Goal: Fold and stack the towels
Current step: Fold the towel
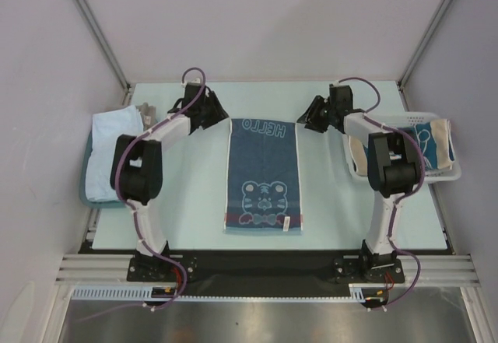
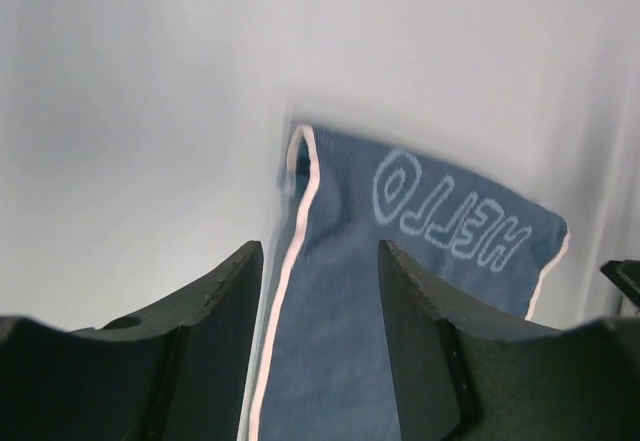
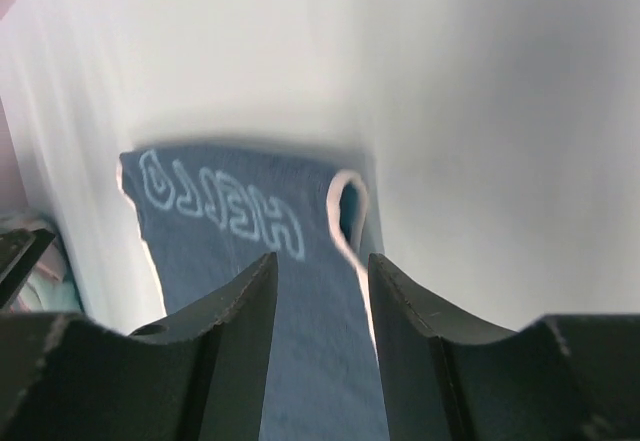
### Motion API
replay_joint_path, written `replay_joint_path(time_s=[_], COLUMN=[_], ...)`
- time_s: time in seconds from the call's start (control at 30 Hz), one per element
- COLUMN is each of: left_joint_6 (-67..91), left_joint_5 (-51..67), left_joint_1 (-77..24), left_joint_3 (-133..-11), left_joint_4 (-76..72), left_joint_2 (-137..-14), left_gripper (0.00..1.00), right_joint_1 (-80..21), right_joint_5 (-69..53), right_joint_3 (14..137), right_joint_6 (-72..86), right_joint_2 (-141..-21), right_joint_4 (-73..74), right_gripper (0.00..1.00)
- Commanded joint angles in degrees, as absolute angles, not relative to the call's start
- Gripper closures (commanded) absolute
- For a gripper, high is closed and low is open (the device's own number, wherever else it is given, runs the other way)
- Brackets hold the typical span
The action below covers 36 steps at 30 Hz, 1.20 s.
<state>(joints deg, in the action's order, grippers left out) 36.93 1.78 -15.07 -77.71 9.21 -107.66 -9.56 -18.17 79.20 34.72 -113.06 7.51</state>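
A dark blue towel (image 1: 263, 176) with white "HELLO" lettering and a cat drawing lies flat and lengthwise in the middle of the table. My left gripper (image 1: 220, 117) hovers open at its far left corner and my right gripper (image 1: 306, 120) hovers open at its far right corner. In the left wrist view the towel (image 2: 400, 261) and its pale edge show between the spread fingers (image 2: 225, 301), with nothing pinched. The right wrist view shows the towel (image 3: 230, 221) below the open gripper (image 3: 322, 271), its corner curled up in a small loop. A folded light blue towel (image 1: 109, 152) lies at the left.
The light blue towel rests on a shallow teal tray (image 1: 84, 191) at the table's left edge, with a grey-beige cloth (image 1: 146, 113) behind it. A white mesh basket (image 1: 443, 176) at the right holds another towel (image 1: 432, 141) with tan ends. Walls enclose the table.
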Motion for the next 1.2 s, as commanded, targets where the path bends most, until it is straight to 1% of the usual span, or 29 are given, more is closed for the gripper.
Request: replay_joint_path(time_s=[0.0,0.13,0.37,0.53,0.63,0.67,0.73,0.77,0.83,0.87,0.93,0.97,1.0,1.03,1.07,1.13,1.17], left_joint_6=[34.5,36.6,40.0,41.7,42.4,42.5,42.6,42.6,42.6,42.6,42.8,42.9,43.0,42.9,42.9,42.8,42.7], left_joint_5=[9.8,16.4,20.7,22.2,23.0,23.4,23.9,24.3,25.1,25.4,26.5,26.7,27.2,27.7,28.0,28.8,30.0], left_joint_1=[-13.5,-11.8,-10.8,-10.8,-10.8,-10.8,-10.8,-10.7,-10.6,-10.6,-10.3,-10.2,-9.9,-9.7,-9.6,-9.0,-8.9], left_joint_3=[-85.1,-88.3,-89.6,-92.9,-94.2,-94.5,-95.3,-95.5,-96.6,-96.9,-97.3,-97.4,-97.4,-97.4,-97.2,-97.0,-96.8], left_joint_4=[7.3,4.7,1.2,1.0,0.6,0.5,0.3,0.2,0.2,0.3,-1.7,-2.1,-2.8,-3.4,-3.8,-5.2,-6.4], left_joint_2=[-115.0,-120.1,-124.0,-127.0,-128.5,-128.9,-129.5,-129.6,-130.2,-130.3,-130.4,-130.3,-130.1,-129.9,-129.7,-129.3,-128.6], left_gripper=[0.44,0.43,0.42,0.42,0.45,0.48,0.51,0.57,0.61,0.68,0.74,0.79,0.81,0.85,0.87,0.92,0.99], right_joint_1=[-10.2,-10.1,-9.9,-9.9,-9.9,-10.0,-9.9,-9.9,-9.9,-9.9,-9.9,-9.8,-9.8,-9.8,-9.8,-9.8,-9.8], right_joint_5=[-22.8,-25.7,-26.8,-27.5,-27.6,-27.7,-28.0,-28.2,-27.7,-27.4,-27.1,-26.9,-26.9,-27.0,-26.9,-26.5,-26.1], right_joint_3=[84.7,87.5,88.6,92.0,92.5,92.9,93.9,95.1,96.4,97.6,98.5,99.1,99.9,100.3,100.5,100.0,99.8], right_joint_6=[38.8,42.8,47.7,49.3,49.8,49.9,49.8,49.2,48.3,47.6,46.1,45.5,44.5,44.0,43.3,41.5,40.7], right_joint_2=[-119.9,-124.7,-127.8,-130.9,-131.6,-131.7,-132.4,-132.5,-132.6,-132.5,-132.3,-132.3,-132.2,-132.0,-131.8,-131.0,-130.1], right_joint_4=[4.2,2.4,-1.5,-0.8,-1.9,-1.8,-1.4,-1.1,-0.3,-0.2,2.1,2.4,2.5,3.2,3.3,3.3,3.4], right_gripper=[0.53,0.52,0.48,0.49,0.52,0.57,0.6,0.65,0.68,0.74,0.8,0.88,0.91,0.98,1.0,1.0,1.0])
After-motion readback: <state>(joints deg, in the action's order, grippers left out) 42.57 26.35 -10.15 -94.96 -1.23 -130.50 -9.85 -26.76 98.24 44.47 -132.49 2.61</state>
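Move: The blue towel's far left corner is about 4 cm ahead, 3 cm right and 7 cm below the left hand; its far right corner is some 4 cm ahead, 4 cm left and 6 cm below the right hand. The HELLO lettering lies 1 cm ahead and 16 cm right of the left hand, at table height. The white basket's middle is about 37 cm right, 5 cm back and 3 cm below the right hand. Both hands sink about 5 cm, reaching forward and inward, pinch the towel's far corners shut, then lift slightly. ##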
